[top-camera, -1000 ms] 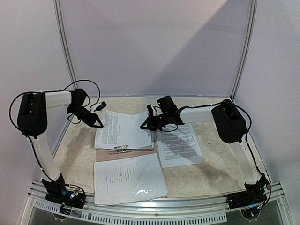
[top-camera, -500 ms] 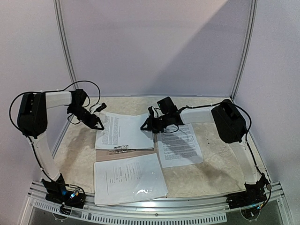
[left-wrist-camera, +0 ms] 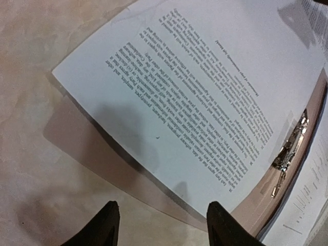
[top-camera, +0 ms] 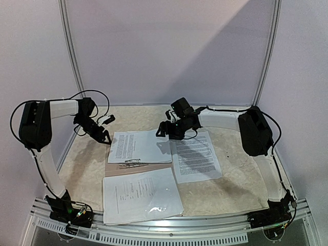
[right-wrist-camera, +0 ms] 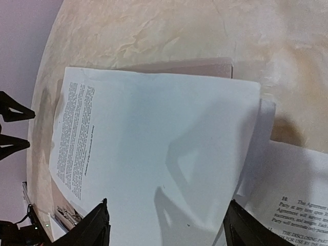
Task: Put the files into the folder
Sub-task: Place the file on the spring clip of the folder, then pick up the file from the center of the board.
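The taupe folder lies open, its metal clip at the spine. One printed file rests flat on the far half; its left end stops short of the folder's left edge. A sleeved file covers the near half. Another file lies on the table to the right. My left gripper hangs open just off the far file's left edge, nothing between its fingers. My right gripper hovers open over that file's right end, holding nothing.
The enclosure's white walls and metal posts ring the beige tabletop. The left arm's cable loops above its wrist. Both arm bases sit on the near rail.
Both grippers have opened and let go of the far file, which has dropped flat onto the folder's far half. The right gripper has drawn back a little.
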Robot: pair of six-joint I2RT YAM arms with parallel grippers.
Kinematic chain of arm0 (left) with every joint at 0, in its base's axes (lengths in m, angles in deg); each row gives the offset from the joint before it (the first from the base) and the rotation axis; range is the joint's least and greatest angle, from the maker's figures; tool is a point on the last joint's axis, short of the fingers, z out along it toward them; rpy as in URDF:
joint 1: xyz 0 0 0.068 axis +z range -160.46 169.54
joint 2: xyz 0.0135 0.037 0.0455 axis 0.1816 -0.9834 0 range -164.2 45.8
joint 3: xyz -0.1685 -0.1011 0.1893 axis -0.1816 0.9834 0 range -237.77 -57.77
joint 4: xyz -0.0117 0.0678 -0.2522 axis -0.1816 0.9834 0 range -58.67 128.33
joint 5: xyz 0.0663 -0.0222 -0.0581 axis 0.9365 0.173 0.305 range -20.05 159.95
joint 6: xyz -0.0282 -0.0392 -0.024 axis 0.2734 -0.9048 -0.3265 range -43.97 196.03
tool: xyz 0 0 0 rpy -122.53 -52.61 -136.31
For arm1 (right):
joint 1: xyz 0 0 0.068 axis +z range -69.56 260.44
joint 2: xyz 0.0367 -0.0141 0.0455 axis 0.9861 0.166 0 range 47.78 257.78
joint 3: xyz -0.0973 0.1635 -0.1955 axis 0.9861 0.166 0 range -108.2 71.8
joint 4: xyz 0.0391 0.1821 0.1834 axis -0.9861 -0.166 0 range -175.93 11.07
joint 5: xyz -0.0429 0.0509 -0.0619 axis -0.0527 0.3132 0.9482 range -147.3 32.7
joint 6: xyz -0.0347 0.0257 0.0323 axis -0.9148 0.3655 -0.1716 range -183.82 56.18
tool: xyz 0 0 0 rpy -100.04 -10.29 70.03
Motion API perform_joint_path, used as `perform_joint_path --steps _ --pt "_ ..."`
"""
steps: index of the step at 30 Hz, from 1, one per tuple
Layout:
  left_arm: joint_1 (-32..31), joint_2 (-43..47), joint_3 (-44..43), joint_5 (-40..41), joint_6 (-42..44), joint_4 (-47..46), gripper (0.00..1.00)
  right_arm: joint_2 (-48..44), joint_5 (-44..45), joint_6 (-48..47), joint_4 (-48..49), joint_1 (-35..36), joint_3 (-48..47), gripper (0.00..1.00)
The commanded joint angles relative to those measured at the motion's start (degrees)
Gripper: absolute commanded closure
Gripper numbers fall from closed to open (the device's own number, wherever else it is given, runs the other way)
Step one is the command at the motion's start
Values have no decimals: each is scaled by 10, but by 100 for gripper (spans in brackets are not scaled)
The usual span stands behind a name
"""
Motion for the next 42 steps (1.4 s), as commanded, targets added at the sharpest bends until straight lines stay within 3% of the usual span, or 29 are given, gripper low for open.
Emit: perform_joint_path --steps 1,5,13,17,21,28,42 --pt "-6 13 -10 10 -10 9 44 -25 68 -27 -87 -1 -28 24" --pt "-6 -1 -10 14 -32 3 54 -11 113 -24 -115 -3 -33 31" --pt "-6 -30 -8 8 -68 -19 57 49 52 -4 -89 -6 -58 44" --pt "-6 -42 -8 9 -76 -26 66 65 48 -4 -84 -6 -74 46" --pt "-6 -53 -8 11 -80 -30 66 76 42 -9 -82 -6 -83 48" --pt "-7 -69 -8 12 -81 -35 70 75 27 -37 -60 -5 -83 62" --pt "-7 -50 7 -9 -63 -2 72 95 -4 -91 -37 -1 -122 67"
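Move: Just right of the left hand, about 1 cm away, level with it and some 4 cm below, runs the file's left edge; the spring clip is about 10 cm back and 11 cm to this hand's right. The right hand hovers over the file's other end, with the file's right edge some 3 cm to its right and 4 cm below. From this hand the clip is about 13 cm back and 13 cm left, and the loose sheets are 16 cm right and 10 cm back. Sinking about 4 cm almost straight down onto the file's left edge, the left hand half closes its fingers until they straddle it. The right hand first swings some 3 cm right and down past the right edge, then eases back left by about 3.5 cm with a little forward, rising slightly at the end. Its fingers narrow as it goes, the outer one brought up against the edge. ##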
